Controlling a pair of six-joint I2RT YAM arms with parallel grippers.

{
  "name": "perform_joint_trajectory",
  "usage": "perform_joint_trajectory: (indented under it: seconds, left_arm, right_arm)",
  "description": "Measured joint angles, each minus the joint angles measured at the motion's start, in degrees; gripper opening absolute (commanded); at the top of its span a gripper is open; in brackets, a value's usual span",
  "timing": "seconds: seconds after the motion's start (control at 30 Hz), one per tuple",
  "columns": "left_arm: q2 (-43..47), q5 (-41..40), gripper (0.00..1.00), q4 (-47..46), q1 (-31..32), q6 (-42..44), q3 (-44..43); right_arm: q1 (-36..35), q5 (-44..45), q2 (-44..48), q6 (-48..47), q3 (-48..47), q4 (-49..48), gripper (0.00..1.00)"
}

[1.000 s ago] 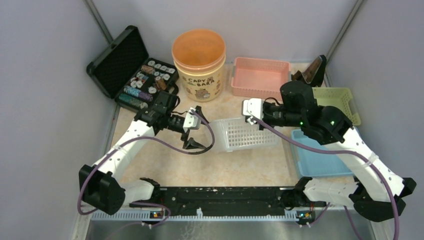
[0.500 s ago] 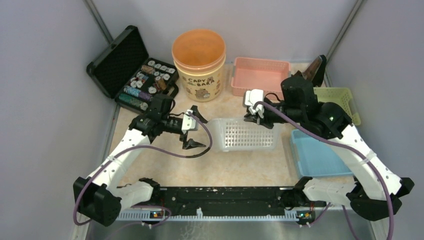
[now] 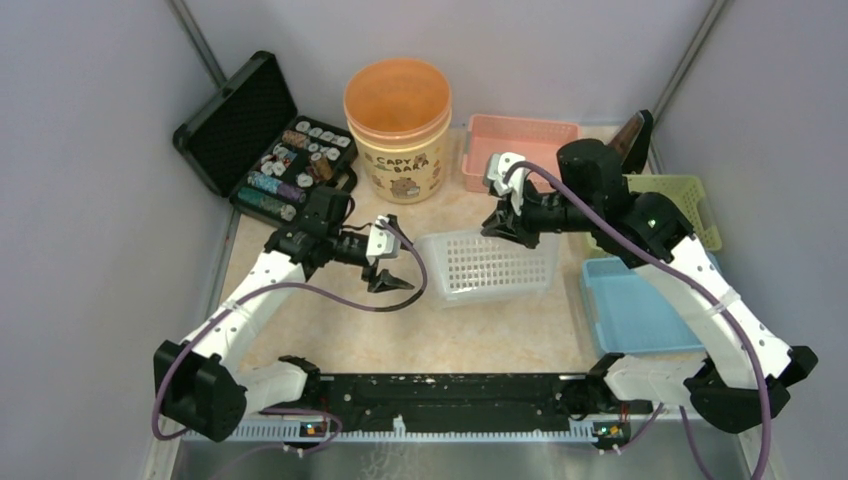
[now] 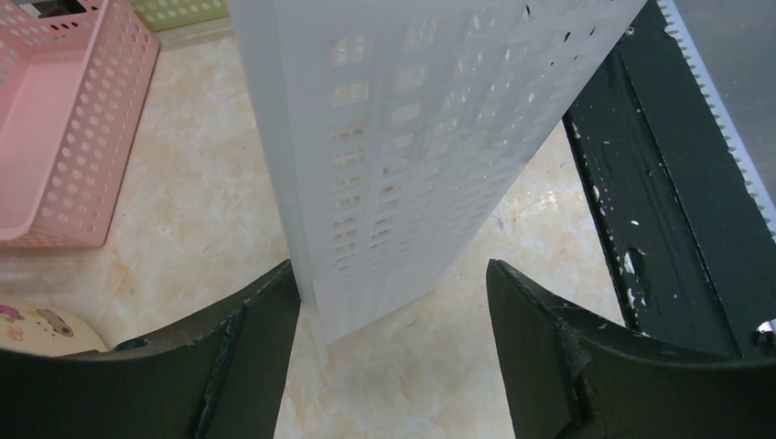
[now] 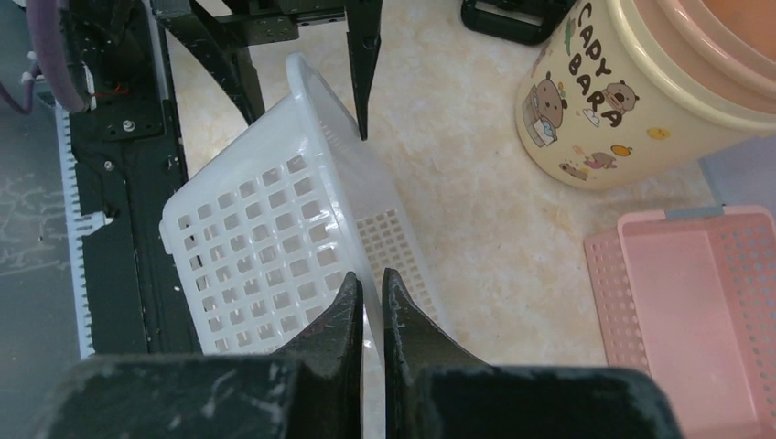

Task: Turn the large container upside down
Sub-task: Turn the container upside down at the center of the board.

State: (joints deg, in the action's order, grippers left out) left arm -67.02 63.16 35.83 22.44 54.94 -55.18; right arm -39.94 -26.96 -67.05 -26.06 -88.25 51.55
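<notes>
The large container, a white perforated basket (image 3: 490, 265), stands tilted in the middle of the table with its back rim raised. My right gripper (image 3: 498, 226) is shut on that rim's thin wall (image 5: 265, 229), and the right gripper's fingers (image 5: 371, 279) pinch it from both sides. My left gripper (image 3: 398, 253) is open at the basket's left end. In the left wrist view a corner of the basket (image 4: 412, 137) reaches in between the left gripper's (image 4: 392, 274) spread fingers, close to the left one and well apart from the right one.
A cream bucket with an orange rim (image 3: 398, 130) stands at the back, with a pink basket (image 3: 520, 150) to its right. An open black case (image 3: 265, 140) lies at the back left. A green basket (image 3: 685, 200) and a blue tray (image 3: 630, 310) are on the right. A black rail (image 3: 450, 395) runs along the near edge.
My right gripper has turned nearly in place with the basket's rim, keeping the basket tipped up. The left gripper's jaws have narrowed a little beside the basket's left end.
</notes>
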Motion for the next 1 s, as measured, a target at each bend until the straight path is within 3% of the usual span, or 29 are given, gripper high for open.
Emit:
perform_joint_trajectory:
  seconds: [0.33, 1.0]
  left_arm:
    - [-2.43, -0.02, 0.65, -0.44, -0.35, -2.62, -2.51]
    - [-6.91, 0.35, 0.54, -4.7, -2.95, -14.93, -4.17]
  right_arm:
    - [1.62, 3.39, -2.64, 5.77, -2.25, -3.82, 0.0]
    - [6.01, 12.39, -8.57, 11.17, -0.61, -5.7, 0.0]
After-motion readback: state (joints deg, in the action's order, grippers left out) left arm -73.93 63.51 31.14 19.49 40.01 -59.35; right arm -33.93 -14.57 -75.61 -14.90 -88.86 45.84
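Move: The right hand already grips the rim of the container, which is stood up on end; the container's middle is about 4 cm behind that hand and 14 below. The centre of the board lies some 8 cm ahead of it, 6 left and 30 down. The pink basket is about 30 cm ahead and 9 right, the capybara pail about 25 ahead and 18 left. From the left hand, the container's middle is roughly 13 cm right and 3 back, about level in height. Forward, with a slight rise that then turns into a dip of about 4 cm, the right hand carries the gripped upper rim some 9 cm out towards the pail and pink basket, twisting about 20 degrees clockwise. Alongside the container's left edge the left hand follows about 3 cm forward, its wrist turning a little and its fingers closing partway to roughly half open. ##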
